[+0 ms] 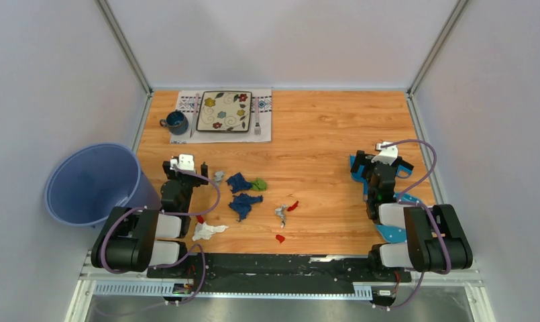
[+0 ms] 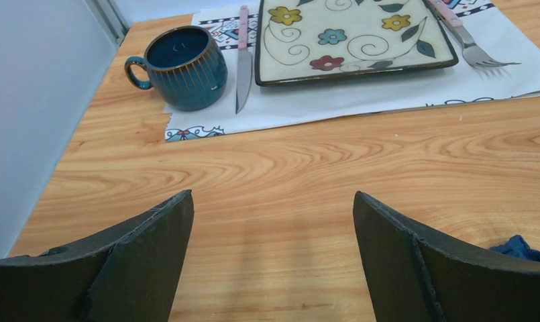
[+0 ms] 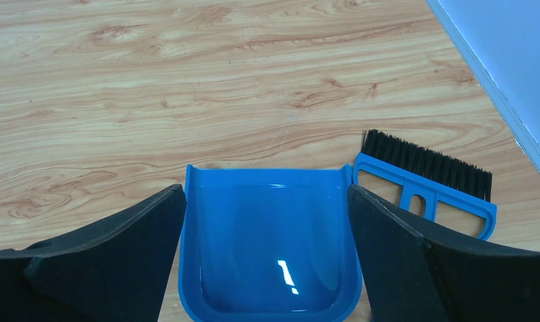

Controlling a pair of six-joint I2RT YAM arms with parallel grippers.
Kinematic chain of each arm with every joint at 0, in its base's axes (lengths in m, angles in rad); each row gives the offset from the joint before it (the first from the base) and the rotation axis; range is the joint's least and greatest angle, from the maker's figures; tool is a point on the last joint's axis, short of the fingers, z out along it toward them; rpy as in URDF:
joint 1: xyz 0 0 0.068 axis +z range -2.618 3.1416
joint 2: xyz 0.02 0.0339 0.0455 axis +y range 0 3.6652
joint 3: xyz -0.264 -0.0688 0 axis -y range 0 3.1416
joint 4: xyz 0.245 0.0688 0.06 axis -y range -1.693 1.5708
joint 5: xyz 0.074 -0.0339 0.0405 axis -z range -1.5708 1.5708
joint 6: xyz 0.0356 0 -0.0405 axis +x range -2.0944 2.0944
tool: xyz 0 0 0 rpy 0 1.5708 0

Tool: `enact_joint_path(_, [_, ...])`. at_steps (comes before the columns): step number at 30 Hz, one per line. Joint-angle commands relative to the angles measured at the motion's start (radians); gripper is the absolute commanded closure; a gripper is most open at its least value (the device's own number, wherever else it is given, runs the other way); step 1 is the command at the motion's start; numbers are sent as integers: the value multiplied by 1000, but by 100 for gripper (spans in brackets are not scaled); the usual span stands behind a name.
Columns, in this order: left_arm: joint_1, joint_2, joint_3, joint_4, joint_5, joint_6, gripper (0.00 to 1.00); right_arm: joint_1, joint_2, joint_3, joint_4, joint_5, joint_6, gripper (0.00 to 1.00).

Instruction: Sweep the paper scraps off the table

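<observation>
Several paper scraps lie on the table [image 1: 320, 134] to the right of the left arm: two dark blue ones [image 1: 243, 204], a green one [image 1: 259, 184], red bits [image 1: 293, 206], two silver-grey ones [image 1: 280, 213] and a white one [image 1: 206, 231]. My left gripper [image 1: 184, 166] is open and empty, just left of the scraps; in the left wrist view [image 2: 272, 201] it holds only bare wood, with a dark blue scrap [image 2: 522, 247] at the right edge. My right gripper [image 3: 267, 191] is open, its jaws either side of a blue dustpan [image 3: 270, 248]. A blue brush [image 3: 424, 178] lies to its right.
A large blue bin [image 1: 92, 182] stands off the table's left edge. At the back left, a patterned placemat [image 1: 263, 131] holds a flowered plate [image 1: 224, 111], a dark blue mug [image 2: 183, 66], a knife [image 2: 243, 64] and a fork [image 2: 468, 47]. Blue dustpan parts [image 1: 355, 165] show beside the right arm.
</observation>
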Motion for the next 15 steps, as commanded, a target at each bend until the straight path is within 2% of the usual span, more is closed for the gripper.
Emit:
enact_joint_path(1, [6,-5,-250,23,0,-18,4,-6,-3,17,33,11,6,4])
enact_joint_path(5, [6,-13,-243,-9,1,-19,1,-3,-38,41,27,42,5,7])
enact_joint_path(6, [6,-15,-240,-10,0,-19,1,-2,-65,68,-34,47,8,7])
enact_joint_path(7, [8,-15,-241,-12,6,-18,1,-2,-91,104,-194,56,12,7])
enact_joint_path(10, [25,-28,-234,-27,82,7,1,-2,-172,213,-421,70,57,7])
enact_joint_path(11, [29,-45,-226,-74,145,11,1,-2,-187,224,-439,56,86,7])
enact_joint_path(15, [41,-79,-178,-181,175,4,1,-3,-278,262,-512,-31,142,8])
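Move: The blue dustpan lies flat almost straight under my right hand, about 8 cm below, its middle some 2 cm back and 2 cm left. The brush head is beside it, roughly 10 cm right of my hand and 2 cm ahead; the dotted blue cloth lies about 18 cm back and 7 cm right. From my left hand the dustpan is some 60 cm right, about level; the grey scrap is only about 9 cm right. I lift my open right hand about 8 cm off its low place over the dustpan, drifting some 2 cm forward, so it climbs away from pan and brush with nothing between the fingers. My left hand, still wide open, only starts to sink, about 1 cm, turning slightly clockwise towards the scraps on its right. ##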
